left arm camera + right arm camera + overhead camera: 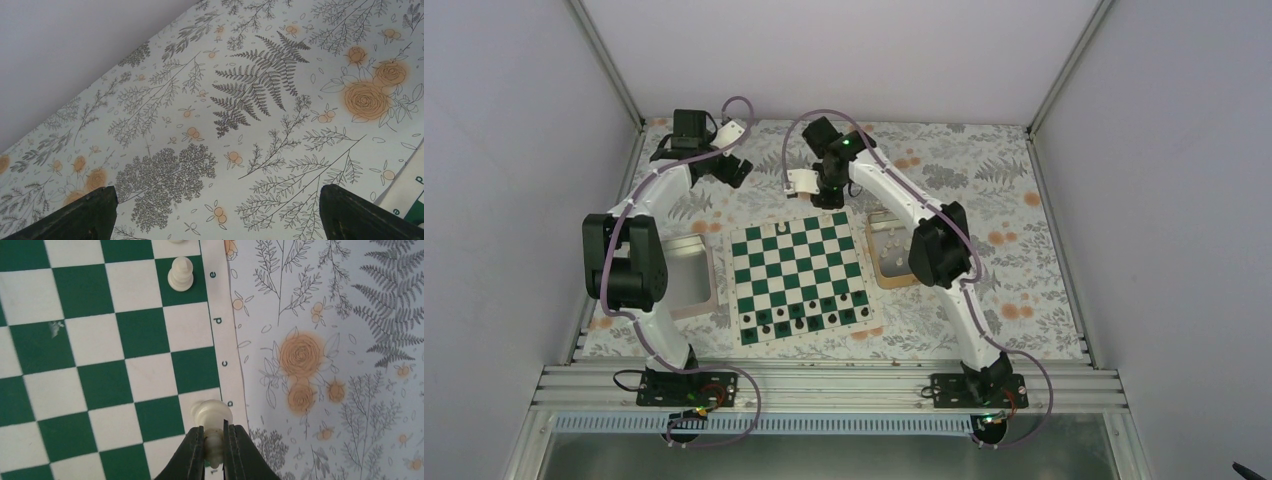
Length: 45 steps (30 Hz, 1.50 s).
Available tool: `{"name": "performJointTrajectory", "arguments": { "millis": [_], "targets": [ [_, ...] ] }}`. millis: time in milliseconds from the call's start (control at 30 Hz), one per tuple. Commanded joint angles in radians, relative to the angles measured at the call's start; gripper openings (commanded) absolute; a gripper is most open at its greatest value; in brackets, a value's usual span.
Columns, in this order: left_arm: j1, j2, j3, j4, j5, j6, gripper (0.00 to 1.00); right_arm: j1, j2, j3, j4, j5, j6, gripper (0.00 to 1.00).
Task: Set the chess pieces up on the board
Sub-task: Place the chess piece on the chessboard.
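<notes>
The green and white board (799,280) lies mid-table between the arms. My right gripper (214,434) is shut on a cream chess piece (212,412), held over a white square at the board's edge by the letter b. A second cream piece (180,274) stands on a green edge square by the letter e. From above, the right gripper (829,196) hangs over the board's far edge. My left gripper (218,220) is open and holds nothing, over the flowered cloth beyond the far left corner (732,170); a corner of the board (412,202) shows at its right.
Dark pieces (804,318) fill the board's two near rows. A tan tin (894,256) holding pale pieces sits right of the board, partly under the right arm. A grey tray (686,276) lies to the left. The flowered cloth (984,180) covers the table.
</notes>
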<state>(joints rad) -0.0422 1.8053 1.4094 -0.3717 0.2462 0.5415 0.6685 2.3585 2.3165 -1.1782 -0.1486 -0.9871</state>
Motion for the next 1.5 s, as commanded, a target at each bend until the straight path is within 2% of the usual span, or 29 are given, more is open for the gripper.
{"name": "performJointTrajectory", "arguments": {
  "millis": [0, 633, 1467],
  "targets": [
    [0.001, -0.038, -0.017, 0.039, 0.008, 0.006, 1.00, 0.013, 0.051, 0.020, 0.073, -0.031, -0.004, 0.07],
    [0.010, -0.031, -0.042, 0.056, 0.018, 0.002, 1.00, 0.029, 0.134, 0.020, 0.087, -0.077, -0.014, 0.08],
    [0.010, -0.028, -0.060, 0.060, 0.028, 0.001, 1.00, 0.026, 0.174, -0.008, 0.087, -0.043, -0.025, 0.08]
  ]
}}
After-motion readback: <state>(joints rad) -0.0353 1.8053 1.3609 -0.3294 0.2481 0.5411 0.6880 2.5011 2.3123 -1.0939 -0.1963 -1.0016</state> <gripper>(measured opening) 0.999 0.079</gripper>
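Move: The piece in the right gripper is bound for the far-row square marked c, some 3 cm to the hand's left, level with it fore and aft, and about 10 cm below. A white piece already stands on e, roughly 10 cm left and 1 cm nearer the base; another seems to stand on b, about 1 cm farther out and almost straight below. From the left hand, square c lies some 16 cm right, 9 cm back and 14 cm down. Lower the right gripper about 7 cm onto far-row square c, shifting some 2.5 cm left on the way so the held piece goes from over b to over c. Do most of the drop early, then ease down slowly, tilting the wrist only about 5 degrees. Keep the fingers shut on the piece's upper part, its base pointing at the square. ##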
